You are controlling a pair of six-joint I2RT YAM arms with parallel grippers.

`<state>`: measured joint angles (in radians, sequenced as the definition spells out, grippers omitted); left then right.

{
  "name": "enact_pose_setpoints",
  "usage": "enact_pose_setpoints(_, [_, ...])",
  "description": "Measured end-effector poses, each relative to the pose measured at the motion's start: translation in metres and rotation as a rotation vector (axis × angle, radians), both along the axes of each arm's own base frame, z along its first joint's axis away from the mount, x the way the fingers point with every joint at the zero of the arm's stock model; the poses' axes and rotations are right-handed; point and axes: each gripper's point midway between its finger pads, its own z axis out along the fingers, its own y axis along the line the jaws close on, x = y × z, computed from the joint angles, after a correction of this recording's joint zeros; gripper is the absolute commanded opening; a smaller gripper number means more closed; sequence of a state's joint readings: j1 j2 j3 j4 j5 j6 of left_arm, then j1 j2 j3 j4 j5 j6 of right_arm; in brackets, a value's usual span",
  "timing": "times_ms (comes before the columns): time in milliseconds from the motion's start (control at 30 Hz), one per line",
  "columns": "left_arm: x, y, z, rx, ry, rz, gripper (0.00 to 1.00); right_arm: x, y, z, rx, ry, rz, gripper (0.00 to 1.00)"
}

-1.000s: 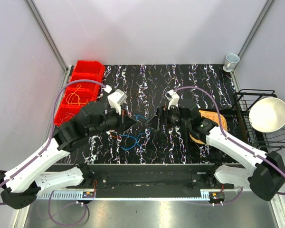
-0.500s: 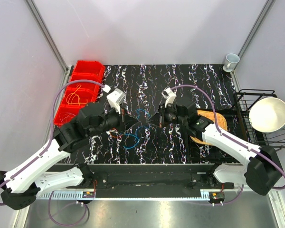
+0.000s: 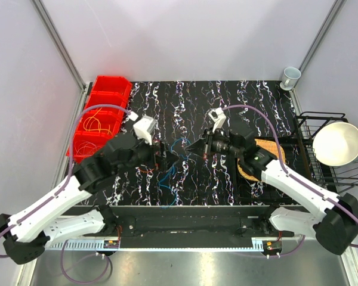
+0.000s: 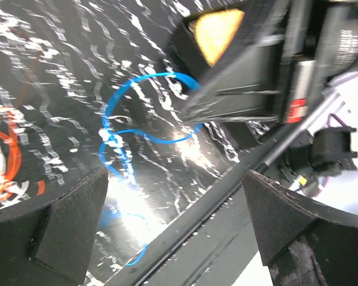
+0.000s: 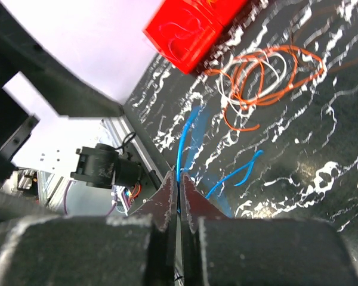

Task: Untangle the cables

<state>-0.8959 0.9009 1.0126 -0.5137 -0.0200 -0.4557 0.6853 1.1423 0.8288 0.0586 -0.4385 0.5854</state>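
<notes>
My right gripper (image 3: 194, 146) is shut on the blue cable (image 3: 172, 169) and holds one end up off the black marbled table (image 3: 238, 95). In the right wrist view the jaws (image 5: 179, 174) are pressed together, and the blue cable (image 5: 188, 134) runs out from their tips. My left gripper (image 3: 160, 156) stands open just left of it, with nothing between its fingers (image 4: 53, 229). The left wrist view shows the blue cable (image 4: 137, 116) looping on the table under the right gripper (image 4: 238, 83). An orange cable (image 5: 259, 74) and a white cable (image 5: 265, 70) lie coiled together beyond.
Red bins (image 3: 101, 113) at the table's left edge hold yellow cables (image 3: 95, 125). A tan woven mat (image 3: 268, 148) lies under the right arm. A black wire rack with a white bowl (image 3: 337, 143) stands at the right, and a cup (image 3: 290, 75) at the back right corner.
The right gripper has shut on the blue cable and raised its end. The left gripper has opened but hardly moved.
</notes>
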Motion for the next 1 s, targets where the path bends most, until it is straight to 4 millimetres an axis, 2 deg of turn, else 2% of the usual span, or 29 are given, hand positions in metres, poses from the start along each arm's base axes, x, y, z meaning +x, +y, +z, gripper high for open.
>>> enact_pose_setpoints(133, [-0.002,0.023,0.018,-0.018,-0.072,0.056,0.86,-0.006,-0.004,0.014,0.022,-0.045,0.011,0.0])
enact_pose_setpoints(267, [0.002,0.033,0.026,-0.011,-0.124,0.091,0.78,-0.009,-0.003,0.015,0.02,-0.053,0.033,0.0])
enact_pose_setpoints(367, [0.009,0.033,0.018,0.028,-0.125,0.105,0.74,-0.011,-0.003,0.015,0.02,-0.056,0.044,0.0])
enact_pose_setpoints(633, [0.025,0.017,-0.023,0.16,-0.062,0.094,0.72,-0.015,-0.003,0.012,0.011,-0.047,0.061,0.0])
enact_pose_setpoints(867, [0.033,0.008,-0.026,0.16,-0.079,0.088,0.7,-0.021,-0.004,0.014,0.017,-0.045,0.085,0.0])
enact_pose_setpoints(1000, [0.039,0.0,-0.032,0.173,-0.078,0.08,0.64,-0.025,-0.005,0.02,0.028,-0.057,0.094,0.0])
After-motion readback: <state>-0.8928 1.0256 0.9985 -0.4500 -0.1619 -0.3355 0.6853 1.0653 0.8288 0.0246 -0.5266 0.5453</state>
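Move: The blue cable is pinched between the right fingertips, and that held part lies about 4 cm ahead of the open left hand, 5 cm to its right and a couple of centimetres lower. Its loose tail lies on the table about 5 cm back from the left hand, 3 cm to its left and 24 cm down. The orange-and-white coil is roughly 12 cm left, 6 cm ahead and 25 cm below the left hand. The left hand, already open, first pulls up and to its left by about 3 cm, then swings back right while sinking and reaching forward, ending some 4 cm farther out and 3 cm lower beside the right fingertips, rolled about 10 degrees with its left side up and its jaws narrowed by about a third, still open. Meanwhile the right hand keeps its shut pinch on the blue cable, lifting it quickly by a centimetre or two and then easing back towards its base, some 2.5 cm in all. ##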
